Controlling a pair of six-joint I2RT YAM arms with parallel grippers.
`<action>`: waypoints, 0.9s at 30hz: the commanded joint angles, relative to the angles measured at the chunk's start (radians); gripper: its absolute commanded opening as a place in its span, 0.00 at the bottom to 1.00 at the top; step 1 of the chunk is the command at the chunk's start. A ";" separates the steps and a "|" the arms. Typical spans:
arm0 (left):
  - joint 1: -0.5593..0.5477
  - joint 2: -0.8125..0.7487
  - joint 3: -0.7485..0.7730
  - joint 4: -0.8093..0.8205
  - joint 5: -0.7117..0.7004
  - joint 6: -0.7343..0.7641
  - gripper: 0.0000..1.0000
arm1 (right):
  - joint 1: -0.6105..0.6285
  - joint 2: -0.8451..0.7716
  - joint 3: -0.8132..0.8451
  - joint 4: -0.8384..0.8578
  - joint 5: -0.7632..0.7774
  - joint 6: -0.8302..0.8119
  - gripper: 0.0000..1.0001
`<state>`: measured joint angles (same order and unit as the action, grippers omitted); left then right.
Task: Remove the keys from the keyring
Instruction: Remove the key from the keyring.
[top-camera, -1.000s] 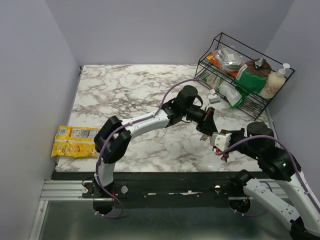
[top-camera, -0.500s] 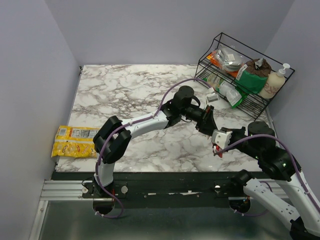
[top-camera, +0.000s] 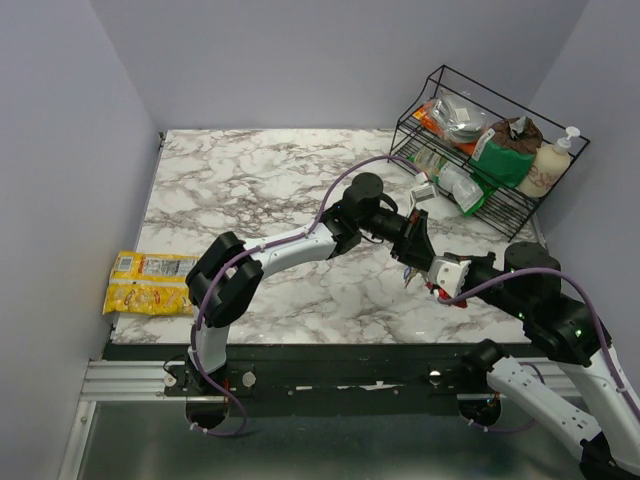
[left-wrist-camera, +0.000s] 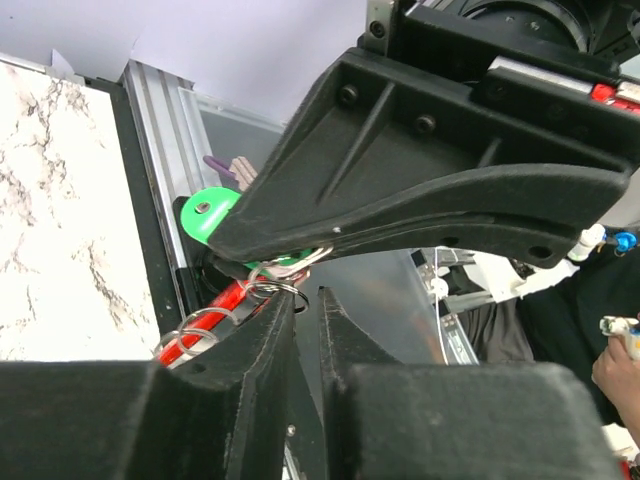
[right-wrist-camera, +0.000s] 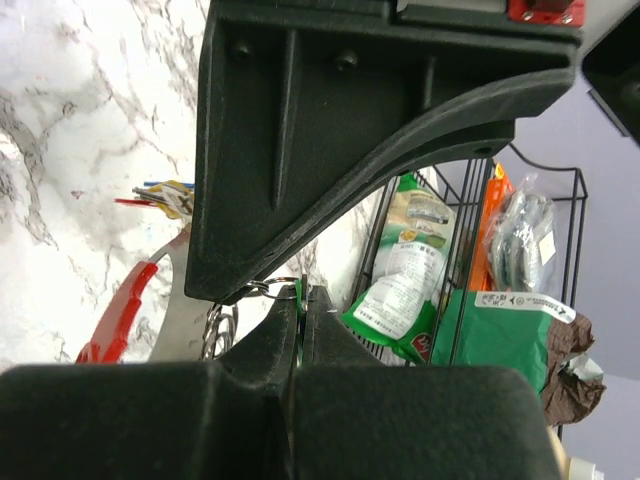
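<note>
Over the table's front right, my two grippers meet tip to tip. My right gripper (top-camera: 434, 276) (right-wrist-camera: 302, 292) is shut on the edge of a green key tag (left-wrist-camera: 204, 214) (right-wrist-camera: 314, 300). The keyring (right-wrist-camera: 118, 312) (left-wrist-camera: 203, 323), part red and part grey metal, hangs below it with small wire rings (left-wrist-camera: 272, 291). My left gripper (top-camera: 413, 260) (left-wrist-camera: 306, 297) stands open by a narrow gap. One small ring lies against its fingertip, with nothing clamped between the fingers. Thin red, blue and yellow pieces (right-wrist-camera: 160, 194), perhaps other keys, show edge-on.
A black wire rack (top-camera: 515, 205) with food packets and a pump bottle (top-camera: 548, 165) stands at the back right. A yellow snack packet (top-camera: 150, 281) lies at the table's left edge. A small white part of my arm sits beside the rack. The metal rail (top-camera: 300, 375) runs along the front.
My left gripper has gone from shut to slightly open. Both grippers have risen a little, with the keyring still hanging from the right one.
</note>
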<state>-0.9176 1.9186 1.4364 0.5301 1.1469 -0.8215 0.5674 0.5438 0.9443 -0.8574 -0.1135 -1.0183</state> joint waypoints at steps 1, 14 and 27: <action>-0.015 -0.023 -0.001 0.022 0.056 -0.018 0.16 | -0.009 0.001 0.048 0.055 -0.025 0.023 0.01; 0.002 -0.079 -0.021 0.097 0.088 -0.051 0.00 | -0.027 -0.018 -0.005 0.100 0.049 0.061 0.01; 0.040 -0.182 -0.068 0.051 0.068 0.015 0.00 | -0.063 -0.044 -0.018 0.097 0.011 0.084 0.01</action>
<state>-0.8745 1.7966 1.3930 0.5514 1.1534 -0.7925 0.5278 0.5095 0.9352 -0.7841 -0.1440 -0.9489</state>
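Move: The keyring's small linking ring is almost at the left fingertips, about 1 cm ahead and 1 cm right, level. The green key, already in the right fingers, is some 2 cm ahead and 3 cm right of the left hand. From the right hand the ring is roughly 2 cm left and 1 cm back, level, while other keys dangle about 5 cm left, 2 cm back and 5 cm lower. Left fingers shut on the small ring, then pull up about 4 cm and left 3; right keeps the green key. ##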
